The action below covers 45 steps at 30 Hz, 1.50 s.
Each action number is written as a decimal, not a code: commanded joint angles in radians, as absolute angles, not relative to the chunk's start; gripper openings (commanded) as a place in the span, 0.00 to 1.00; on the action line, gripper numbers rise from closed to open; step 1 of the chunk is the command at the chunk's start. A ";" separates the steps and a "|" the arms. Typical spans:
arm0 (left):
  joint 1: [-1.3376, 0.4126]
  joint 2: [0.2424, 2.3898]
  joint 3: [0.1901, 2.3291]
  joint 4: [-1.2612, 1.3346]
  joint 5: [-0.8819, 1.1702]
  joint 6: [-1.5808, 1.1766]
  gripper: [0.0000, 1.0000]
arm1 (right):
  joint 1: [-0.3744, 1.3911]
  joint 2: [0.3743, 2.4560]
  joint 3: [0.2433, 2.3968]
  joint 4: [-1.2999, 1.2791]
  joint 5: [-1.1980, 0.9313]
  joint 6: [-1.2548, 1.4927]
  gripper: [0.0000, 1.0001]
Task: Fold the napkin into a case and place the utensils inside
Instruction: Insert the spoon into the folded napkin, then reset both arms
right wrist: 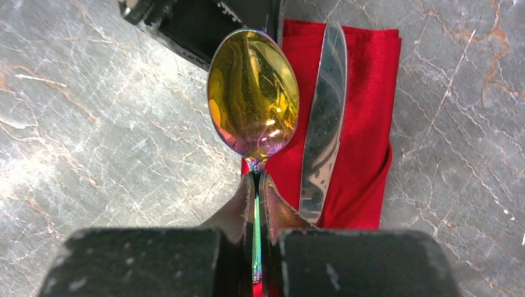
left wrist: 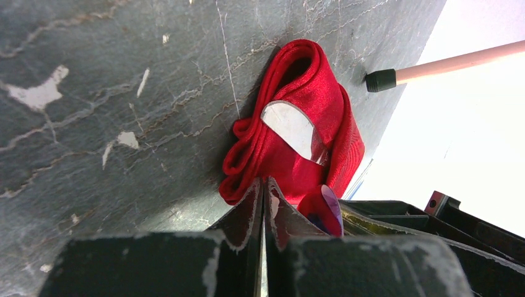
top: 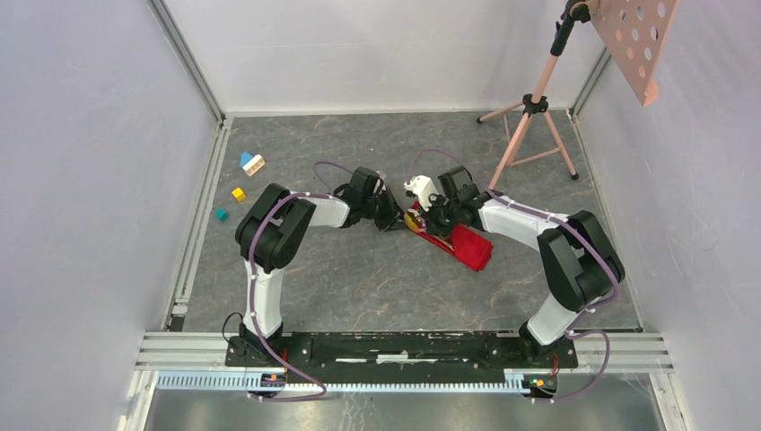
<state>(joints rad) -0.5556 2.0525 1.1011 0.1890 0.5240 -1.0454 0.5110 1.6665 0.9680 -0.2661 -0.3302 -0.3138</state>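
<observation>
The napkin (top: 468, 246) lies as a narrow folded red case right of the table's middle. A silver knife (right wrist: 323, 124) lies along the napkin (right wrist: 365, 136), and its blade end (left wrist: 294, 129) shows at the fold of the napkin (left wrist: 309, 86). My right gripper (right wrist: 259, 179) is shut on the thin handle of the gold spoon (right wrist: 252, 93), whose bowl hangs over the cloth's left edge. In the top view the right gripper (top: 425, 221) and the spoon (top: 414, 220) sit at the case's left end. My left gripper (left wrist: 264, 183) is shut, tips at the cloth's near edge; pinched cloth does not show. The left gripper (top: 395, 218) faces the right one.
Small toy blocks lie at the far left: a blue-and-cream one (top: 252, 163), a yellow one (top: 238, 193) and a teal one (top: 221, 215). A pink tripod (top: 535, 108) stands at the back right, its rubber foot (left wrist: 380, 80) just beyond the napkin. White walls enclose the table.
</observation>
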 commanded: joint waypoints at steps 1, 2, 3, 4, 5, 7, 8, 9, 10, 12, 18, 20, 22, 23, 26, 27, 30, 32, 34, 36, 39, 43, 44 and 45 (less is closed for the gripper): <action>-0.545 2.057 1.097 0.206 0.495 -1.052 0.05 | 0.518 1.630 0.969 -0.297 -0.269 -0.367 0.00; -0.545 2.057 1.097 0.206 0.495 -1.051 0.05 | 0.518 1.629 0.973 -0.303 -0.255 -0.372 0.00; -0.545 2.057 1.098 0.206 0.496 -1.051 0.05 | 0.517 1.631 0.977 -0.309 -0.244 -0.376 0.00; -0.545 2.057 1.098 0.206 0.496 -1.051 0.05 | 0.518 1.633 0.980 -0.314 -0.242 -0.381 0.00; -0.545 2.057 1.098 0.206 0.495 -1.051 0.05 | 0.518 1.635 0.980 -0.318 -0.241 -0.383 0.00; -0.545 2.054 1.098 0.203 0.497 -1.048 0.05 | 0.521 1.642 0.982 -0.322 -0.234 -0.388 0.01; -0.545 2.051 1.098 0.200 0.496 -1.046 0.05 | 0.523 1.647 0.979 -0.322 -0.232 -0.390 0.00; -0.545 2.049 1.098 0.197 0.493 -1.044 0.05 | 0.523 1.650 0.978 -0.320 -0.231 -0.390 0.01; -0.546 2.043 1.098 0.193 0.491 -1.038 0.05 | 0.523 1.656 0.977 -0.317 -0.229 -0.390 0.01; -0.545 2.030 1.101 0.173 0.477 -1.021 0.05 | 0.522 1.665 0.976 -0.307 -0.219 -0.387 0.01; -0.545 1.980 1.104 0.121 0.455 -0.975 0.08 | 0.531 1.687 0.976 -0.274 -0.224 -0.374 0.11; -0.545 1.956 1.103 0.107 0.450 -0.963 0.10 | 0.535 1.696 0.975 -0.263 -0.224 -0.374 0.12; -0.543 1.931 1.104 0.088 0.443 -0.951 0.13 | 0.539 1.702 0.977 -0.255 -0.227 -0.371 0.12; -0.543 1.918 1.103 0.083 0.443 -0.947 0.14 | 0.541 1.704 0.978 -0.253 -0.227 -0.370 0.12; -0.537 1.881 1.101 0.058 0.441 -0.933 0.15 | 0.549 1.712 0.981 -0.247 -0.217 -0.363 0.17; -0.536 1.868 1.101 0.041 0.434 -0.926 0.16 | 0.551 1.711 0.979 -0.245 -0.208 -0.356 0.20; -0.519 1.806 1.082 0.005 0.404 -0.902 0.16 | 0.553 1.688 0.976 -0.229 -0.202 -0.342 0.26; -0.501 1.750 1.051 -0.039 0.374 -0.896 0.19 | 0.555 1.655 0.968 -0.208 -0.194 -0.321 0.32; -0.479 1.680 1.008 -0.052 0.354 -0.893 0.21 | 0.556 1.616 0.971 -0.205 -0.198 -0.293 0.37; -0.466 1.598 0.973 -0.071 0.341 -0.877 0.25 | 0.562 1.565 0.982 -0.220 -0.198 -0.265 0.43; -0.465 1.445 0.965 -0.173 0.326 -0.803 0.34 | 0.583 1.424 0.990 -0.268 -0.180 -0.226 0.54; -0.465 1.204 0.992 -0.320 0.353 -0.709 0.52 | 0.591 1.135 0.973 -0.315 -0.199 -0.137 0.67; -0.466 1.149 1.006 -0.359 0.352 -0.693 0.58 | 0.591 1.057 0.971 -0.322 -0.197 -0.100 0.74; -0.466 1.081 1.020 -0.392 0.343 -0.671 0.62 | 0.591 0.994 0.967 -0.330 -0.185 -0.064 0.94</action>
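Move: The right hand holds the spoon just below its bowl. The napkin's pocket mouth lies about 4 cm to its right, 2 cm back and 3 cm below; the knife's visible part is some 2 cm ahead, straight in line, 3 cm below. The left gripper's tips are about 6 cm to the left and 2 cm farther out. From the left hand, the pocket mouth is roughly 10 cm right and 4 cm back, 1 cm lower. Right hand slides spoon 2 cm right towards pocket, releases; both hands open, rising some 15 cm, left hand leftward. ##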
